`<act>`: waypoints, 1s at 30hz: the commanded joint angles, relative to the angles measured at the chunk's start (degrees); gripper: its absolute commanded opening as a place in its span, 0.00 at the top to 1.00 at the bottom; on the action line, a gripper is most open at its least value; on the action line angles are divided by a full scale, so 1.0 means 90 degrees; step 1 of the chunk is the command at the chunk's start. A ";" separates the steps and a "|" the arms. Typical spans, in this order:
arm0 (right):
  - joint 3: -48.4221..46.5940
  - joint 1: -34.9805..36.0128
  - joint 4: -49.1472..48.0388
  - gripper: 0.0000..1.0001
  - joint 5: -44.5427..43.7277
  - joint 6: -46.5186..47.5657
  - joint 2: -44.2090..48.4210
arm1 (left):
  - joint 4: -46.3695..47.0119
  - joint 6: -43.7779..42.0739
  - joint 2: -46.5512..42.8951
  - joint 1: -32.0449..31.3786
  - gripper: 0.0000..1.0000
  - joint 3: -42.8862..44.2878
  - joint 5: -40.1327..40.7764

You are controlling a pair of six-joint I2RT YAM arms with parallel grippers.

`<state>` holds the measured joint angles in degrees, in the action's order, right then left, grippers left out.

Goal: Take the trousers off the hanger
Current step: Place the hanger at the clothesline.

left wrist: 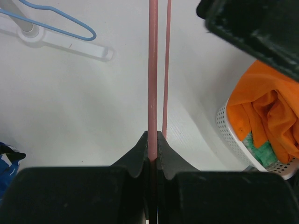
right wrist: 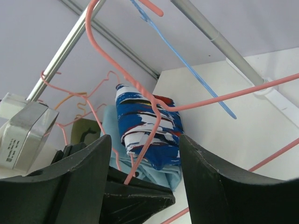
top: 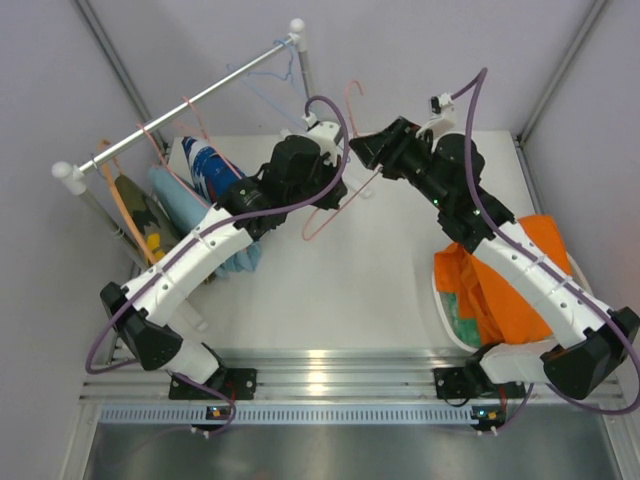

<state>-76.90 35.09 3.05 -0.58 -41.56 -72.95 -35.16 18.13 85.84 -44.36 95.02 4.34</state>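
My left gripper [top: 338, 185] is shut on the wire of a bare pink hanger [top: 325, 220], held above the table; the wire runs out from between its jaws in the left wrist view [left wrist: 153, 93]. My right gripper [top: 362, 150] is open, its fingers either side of the same hanger [right wrist: 145, 144] without touching it. Blue-and-white patterned trousers [top: 205, 165], light blue trousers [top: 175, 198] and olive camouflage trousers [top: 140, 215] hang on the rail. Orange trousers [top: 520, 280] and mint green trousers [top: 462, 315] lie in the white basket [left wrist: 229, 126].
The metal rail [top: 190, 105] on white posts crosses the back left, with an empty blue hanger [top: 268, 85] near its far end. The rack's white foot [left wrist: 70, 44] rests on the table. The basket stands at the right edge beside my right arm.
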 commanded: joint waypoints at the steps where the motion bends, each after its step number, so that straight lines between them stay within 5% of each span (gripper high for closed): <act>1: -0.0370 0.0193 -0.0427 0.40 -0.0472 -0.0031 -0.0166 | 0.0537 0.0066 0.0052 -0.0032 1.00 0.0106 -0.0111; 9: -0.0615 0.0310 -0.0475 0.52 -0.0658 0.0096 -0.0615 | 0.0674 0.0056 0.0052 -0.0100 1.00 0.0126 -0.0208; 19: -0.0479 0.0310 -0.0671 0.96 -0.0619 0.0155 -0.0469 | 0.0966 -0.0179 -0.0143 -0.0149 1.00 -0.0196 -0.0443; 22: -0.0381 0.0310 -0.0671 1.00 -0.0512 0.0213 -0.0342 | 0.1094 -0.0247 -0.0270 -0.0140 0.99 -0.0304 -0.0656; 30: -0.0166 -0.0079 -0.0427 1.00 0.0307 0.0292 0.0039 | 0.1104 -0.0393 -0.0650 -0.0120 0.54 -0.0236 -0.1204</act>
<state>-78.17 36.18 0.64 -2.37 -40.07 -76.05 -28.75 16.01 84.36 -45.43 92.12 -3.22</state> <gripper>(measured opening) 0.031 0.431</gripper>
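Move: The pink hanger's neck is about 3 cm ahead of the open right fingers and 2 cm to their left, near their height. From the left hand, still pinching the hanger's shoulder, the neck lies some 5 cm forward, 4 cm right and 8 cm higher. From the right gripper, the blue hanger is roughly 20 cm ahead and 13 cm left; the rack's end post stands about 25 cm ahead and 10 cm left. Bring the right gripper about 3 cm forward, slightly left and down onto the pink hanger's neck, shut its fingers on the wire just below the neck, then ease back a good centimetre. Carry the left hand some 2.5 cm right with its hold kept; once the right has closed, open the left fingers nearly halfway around the shoulder wire, drawing back and up with a slight clockwise turn. ##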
